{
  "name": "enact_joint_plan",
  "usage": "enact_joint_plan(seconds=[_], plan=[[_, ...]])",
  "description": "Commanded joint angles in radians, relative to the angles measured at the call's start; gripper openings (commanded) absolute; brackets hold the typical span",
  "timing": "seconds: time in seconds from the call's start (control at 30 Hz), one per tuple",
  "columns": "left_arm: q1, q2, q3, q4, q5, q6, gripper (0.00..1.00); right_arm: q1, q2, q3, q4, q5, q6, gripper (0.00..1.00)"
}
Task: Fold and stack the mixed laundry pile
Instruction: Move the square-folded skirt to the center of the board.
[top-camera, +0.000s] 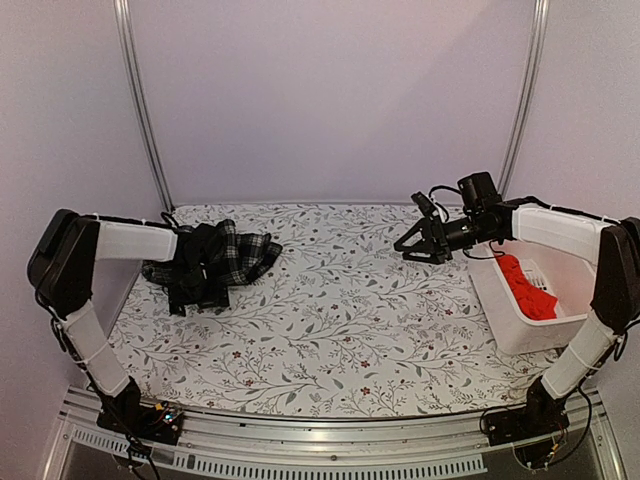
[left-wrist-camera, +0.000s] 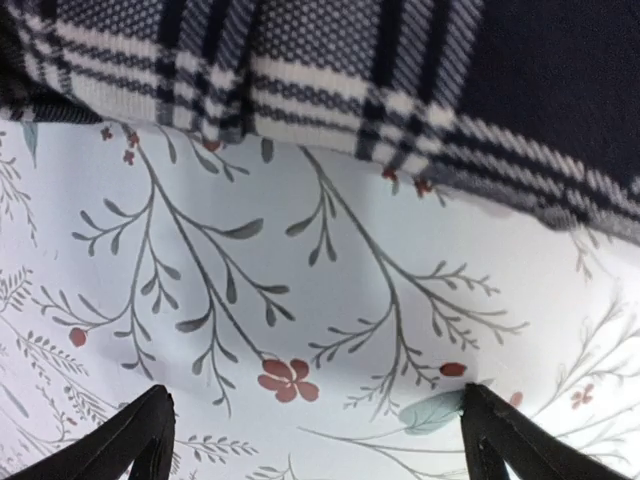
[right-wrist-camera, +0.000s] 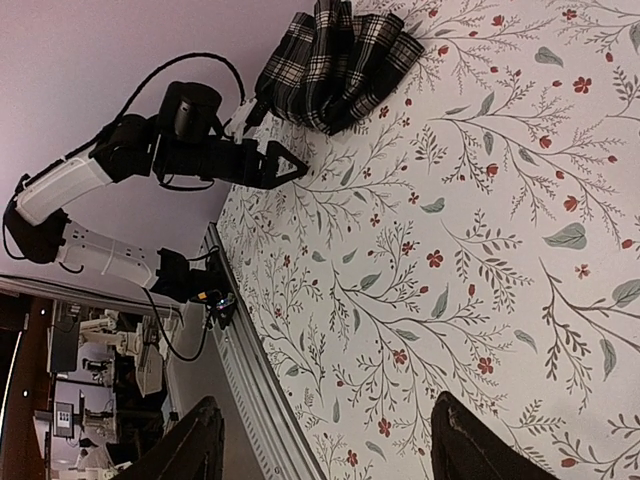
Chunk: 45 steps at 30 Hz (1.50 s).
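The black-and-white plaid garment (top-camera: 238, 255) lies crumpled at the table's far left. My left gripper (top-camera: 198, 298) hangs open just in front of it. In the left wrist view the plaid cloth (left-wrist-camera: 350, 80) fills the top, and the open gripper (left-wrist-camera: 315, 440) has only floral cover between its fingers (left-wrist-camera: 130, 445). The red shirt (top-camera: 525, 290) lies bunched inside the white basket (top-camera: 515, 335) at the right. My right gripper (top-camera: 410, 225) is open and empty above the table, left of the basket. Its wrist view shows the plaid garment (right-wrist-camera: 335, 60) far off and its own gripper (right-wrist-camera: 330, 450) over bare cover.
The floral table cover (top-camera: 340, 320) spans the whole table. A metal rail (top-camera: 330, 440) runs along the near edge. The left arm (right-wrist-camera: 170, 150) shows in the right wrist view. Walls and two upright poles (top-camera: 140, 100) close off the back.
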Motion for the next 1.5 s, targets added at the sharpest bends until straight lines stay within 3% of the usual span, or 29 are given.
enact_joint_plan(seconds=[0.0, 0.33, 0.57, 0.8, 0.97, 1.1, 1.33, 1.47], plan=[[0.083, 0.094, 0.073, 0.073, -0.044, 0.092, 1.0, -0.003, -0.023, -0.009, 0.015, -0.007, 0.01, 0.7], [0.218, 0.307, 0.329, 0.123, -0.005, 0.303, 1.0, -0.005, -0.064, -0.036, 0.001, 0.025, 0.027, 0.7], [0.246, 0.434, 0.502, 0.122, 0.001, 0.448, 1.0, -0.006, -0.059, -0.028, -0.002, 0.033, 0.038, 0.71], [0.261, 0.522, 0.578, 0.142, -0.006, 0.613, 0.98, -0.007, -0.041, -0.006, -0.011, 0.035, 0.043, 0.71], [0.275, 0.579, 0.673, 0.114, -0.084, 0.731, 0.98, -0.007, -0.026, -0.001, -0.014, 0.023, 0.044, 0.71], [0.313, 0.569, 0.698, 0.077, -0.09, 0.717, 0.98, -0.009, -0.019, 0.017, -0.033, 0.023, 0.032, 0.71], [0.351, 0.431, 0.53, 0.171, -0.006, 0.645, 0.98, -0.026, -0.002, 0.028, -0.061, 0.007, -0.007, 0.71], [0.349, 0.489, 0.608, 0.168, 0.022, 0.63, 0.98, -0.055, 0.001, 0.068, -0.093, 0.01, -0.025, 0.72]])
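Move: The plaid skirt, folded and rumpled, is the only laundry on the board near the left hand: its middle is about 17 cm straight ahead of that hand at nearly the same height, its near edge just a few centimetres off. The board's left edge is some 21 cm to the hand's left; its far edge is about 38 cm ahead. From the right hand, the skirt lies around 53 cm left, 15 cm ahead and 18 cm lower. Forward and low over the board, the left hand sweeps about 22 cm with its fingers wide open and pointing down, pushing the near side of the skirt ahead of it and drifting left. It turns some 20 degrees clockwise on the way, then backs off 2 to 3 cm while sliding further left, ending about 10 cm left of its start. ##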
